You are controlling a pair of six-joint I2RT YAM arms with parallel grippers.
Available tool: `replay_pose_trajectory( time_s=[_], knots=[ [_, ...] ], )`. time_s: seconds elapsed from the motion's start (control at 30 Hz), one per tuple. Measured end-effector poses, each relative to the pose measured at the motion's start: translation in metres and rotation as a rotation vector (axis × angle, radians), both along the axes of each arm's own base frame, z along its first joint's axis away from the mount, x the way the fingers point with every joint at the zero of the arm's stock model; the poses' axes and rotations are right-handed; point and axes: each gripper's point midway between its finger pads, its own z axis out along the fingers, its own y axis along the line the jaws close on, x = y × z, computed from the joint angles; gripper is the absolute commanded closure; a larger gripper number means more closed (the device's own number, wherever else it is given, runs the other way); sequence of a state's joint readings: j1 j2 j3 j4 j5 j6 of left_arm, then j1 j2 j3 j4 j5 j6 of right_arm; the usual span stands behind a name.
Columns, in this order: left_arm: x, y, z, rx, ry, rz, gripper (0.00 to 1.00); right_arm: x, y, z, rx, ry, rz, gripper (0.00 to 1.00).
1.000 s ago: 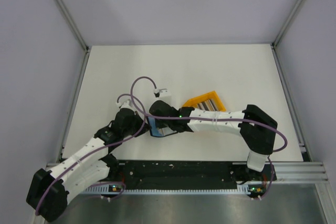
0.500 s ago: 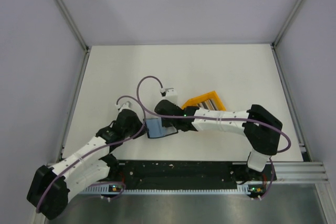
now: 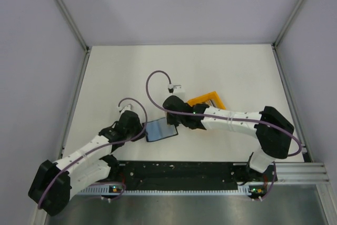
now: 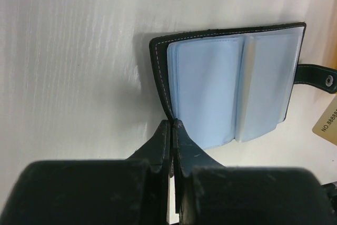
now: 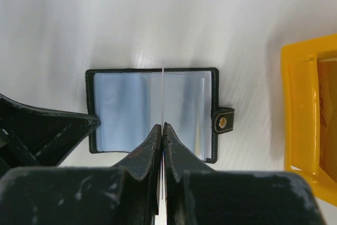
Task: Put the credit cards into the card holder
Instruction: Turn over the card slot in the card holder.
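The card holder (image 3: 158, 130) lies open on the table, its pale blue sleeves (image 4: 210, 93) facing up and its snap strap (image 5: 223, 122) to the right. My left gripper (image 4: 172, 125) is shut on the black cover at the middle of the holder's left edge (image 5: 90, 130). My right gripper (image 5: 162, 126) is shut on one thin credit card (image 5: 163, 93), which I see edge-on above the middle of the holder. In the left wrist view a corner of its tan face (image 4: 327, 125) shows. In the overhead view the two grippers (image 3: 143, 130) (image 3: 171, 126) meet at the holder.
An orange bin (image 3: 206, 98) stands just right of the holder, partly under the right arm, and its rim (image 5: 297, 119) is close to the strap. Purple cables (image 3: 152, 80) loop above both wrists. Metal rails run along the table's sides.
The holder has gone from partly folded under the grippers to lying open and flat. The right wrist has drawn back to the right, and the left arm has shifted slightly towards the near-left.
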State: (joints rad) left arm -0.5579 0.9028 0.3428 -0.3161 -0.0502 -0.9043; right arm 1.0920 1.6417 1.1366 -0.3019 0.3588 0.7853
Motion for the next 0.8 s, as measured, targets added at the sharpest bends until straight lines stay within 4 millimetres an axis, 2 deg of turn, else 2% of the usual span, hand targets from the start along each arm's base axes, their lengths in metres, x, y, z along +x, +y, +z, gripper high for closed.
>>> replay_pose_trajectory(
  time_s=[0.3,0.8],
  knots=[
    [0.001,0.0,-0.008,0.022,0.016,-0.013,1.0,-0.007,-0.036,-0.047,-0.059,0.113,-0.044,1.0],
    [0.002,-0.001,-0.008,0.024,0.01,-0.02,1.0,-0.005,-0.031,-0.048,-0.007,0.139,-0.046,1.0]
  ],
)
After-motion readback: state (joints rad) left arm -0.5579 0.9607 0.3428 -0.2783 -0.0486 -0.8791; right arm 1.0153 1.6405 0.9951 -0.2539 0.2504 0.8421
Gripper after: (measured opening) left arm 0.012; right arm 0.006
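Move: The right hand, holding the gold card edge-on, has the right-hand card slot of the open card holder about 9 cm below it, some 2 cm to its right and 1 cm ahead. The holder's middle lies about 2 cm left and 1 cm ahead of that hand; the yellow card box stands roughly 20 cm right and 10 cm ahead. From the shut left fingers, at the holder's left edge, the right-hand slot is about 11 cm right and 3 cm ahead. With the gold card still pinched edge-on, the right hand brings it down onto the right-hand card slot near its outer edge, sinking about 5 cm while sliding some 3 cm right, then almost stopping; its fingers tip down a little more steeply. The left hand, fingers shut, sinks barely 1 cm at the holder's left edge and stays there, holding that edge down. ##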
